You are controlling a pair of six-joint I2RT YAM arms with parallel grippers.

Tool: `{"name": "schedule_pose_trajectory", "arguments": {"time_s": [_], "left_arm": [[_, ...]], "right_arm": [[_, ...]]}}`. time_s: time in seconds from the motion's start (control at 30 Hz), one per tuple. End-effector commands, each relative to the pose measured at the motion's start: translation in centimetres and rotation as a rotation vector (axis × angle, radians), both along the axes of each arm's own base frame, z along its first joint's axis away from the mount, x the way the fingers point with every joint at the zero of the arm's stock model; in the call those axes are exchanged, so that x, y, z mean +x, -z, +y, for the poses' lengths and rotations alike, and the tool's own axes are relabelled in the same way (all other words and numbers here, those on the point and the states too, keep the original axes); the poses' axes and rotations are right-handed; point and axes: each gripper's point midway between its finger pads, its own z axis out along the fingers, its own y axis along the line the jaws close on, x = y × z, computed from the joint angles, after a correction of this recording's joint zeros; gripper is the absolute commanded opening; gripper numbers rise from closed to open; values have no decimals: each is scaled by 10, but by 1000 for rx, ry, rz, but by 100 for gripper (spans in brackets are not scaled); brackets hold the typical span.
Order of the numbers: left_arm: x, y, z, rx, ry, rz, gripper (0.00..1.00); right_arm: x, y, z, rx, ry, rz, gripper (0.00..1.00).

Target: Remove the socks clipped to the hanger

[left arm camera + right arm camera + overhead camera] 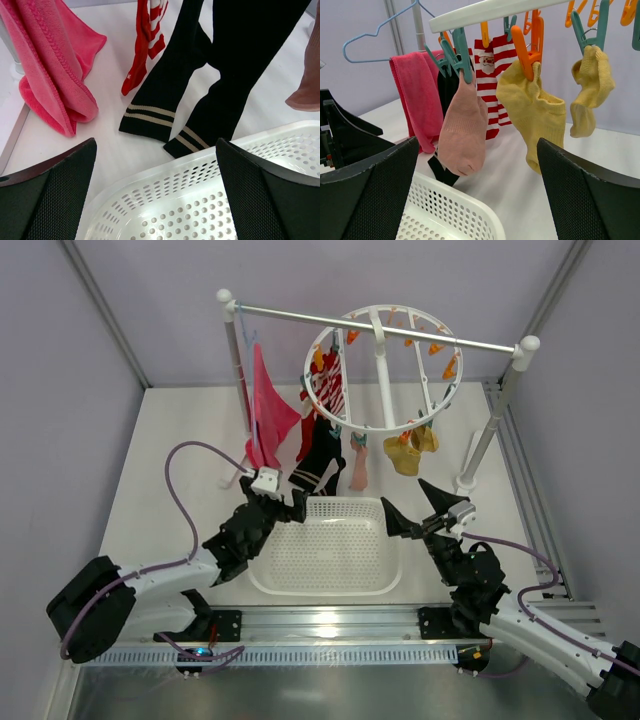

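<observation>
The white round hanger [384, 377] hangs from the rail; its rim [485, 11] shows in the right wrist view with orange and teal clips. Clipped to it are red-and-white striped socks [329, 390] [492, 70], black socks [318, 455] [235, 65], a pale pink sock [359, 465] [464, 127] and two mustard yellow socks [410, 452] [535, 112]. My left gripper [283, 498] is open and empty at the basket's far-left corner, just short of the black sock cuffs. My right gripper [412, 505] is open and empty at the basket's far-right corner, below the yellow socks.
A white perforated basket [330, 585] [170, 200] [445, 210] lies between the arms. A magenta-pink cloth [268, 410] [55, 65] [417, 95] hangs on a blue wire hanger from the white-posted rack [385, 328]. The rack's posts stand at back left and right.
</observation>
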Motion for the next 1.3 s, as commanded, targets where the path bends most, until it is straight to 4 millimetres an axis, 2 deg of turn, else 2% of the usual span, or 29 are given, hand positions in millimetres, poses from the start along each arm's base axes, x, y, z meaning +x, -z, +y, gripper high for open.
{"name": "schedule_pose_trajectory", "arguments": {"time_s": [0.0,0.27,0.47,0.67,0.73,0.83,0.87,0.97,1.03,1.27], "left_arm": [[1,-12,8,-23,-31,-34,100],[3,-12,11,-22,-53,-34,100],[-1,-12,3,-32,-4,-35,100],[-3,-16,-23,-81,106,-42,100],[-2,-12,-33,-100,129,-28,100],[1,-18,-50,-143,173,-28,100],[3,-8,-55,-132,180,-9,100],[6,-7,-74,-154,212,-3,99],[8,-14,-85,-186,227,-18,99],[17,-15,-95,-255,207,-39,100]], "right_arm": [[-1,63,0,-80,-5,67,100],[-2,63,0,-76,-7,59,100],[-2,62,-2,-70,1,59,100],[-2,63,-3,-67,4,62,100],[-1,64,-3,-69,6,65,100],[-1,63,-4,-64,10,63,100],[-1,64,-4,-65,8,64,100],[-2,62,-4,-59,8,59,100],[-3,62,-4,-57,3,56,99],[-4,63,-4,-51,-2,54,100]]}}
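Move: The black socks hang ahead and to the right of my left hand, their middle about 10 cm farther out, 12 cm to the right and a little higher. The dusty-pink sock is roughly 6 cm ahead, 21 cm right and 7 cm up; the pink towel is some 13 cm nearly straight ahead and 5 cm up. The white basket's middle lies 9 cm back, 13 cm right and 11 cm below. From my right hand the black socks are about 17 cm ahead, 20 cm left and 8 cm lower. After barely stirring at first, I sweep my left hand about 8 cm to the right, from in front of the pink towel towards the black socks, dipping some 3 cm over the basket's back rim on the way. The wrist swings clockwise a good 10 degrees and its left side drops slightly; the fingers stay wide open and empty. ##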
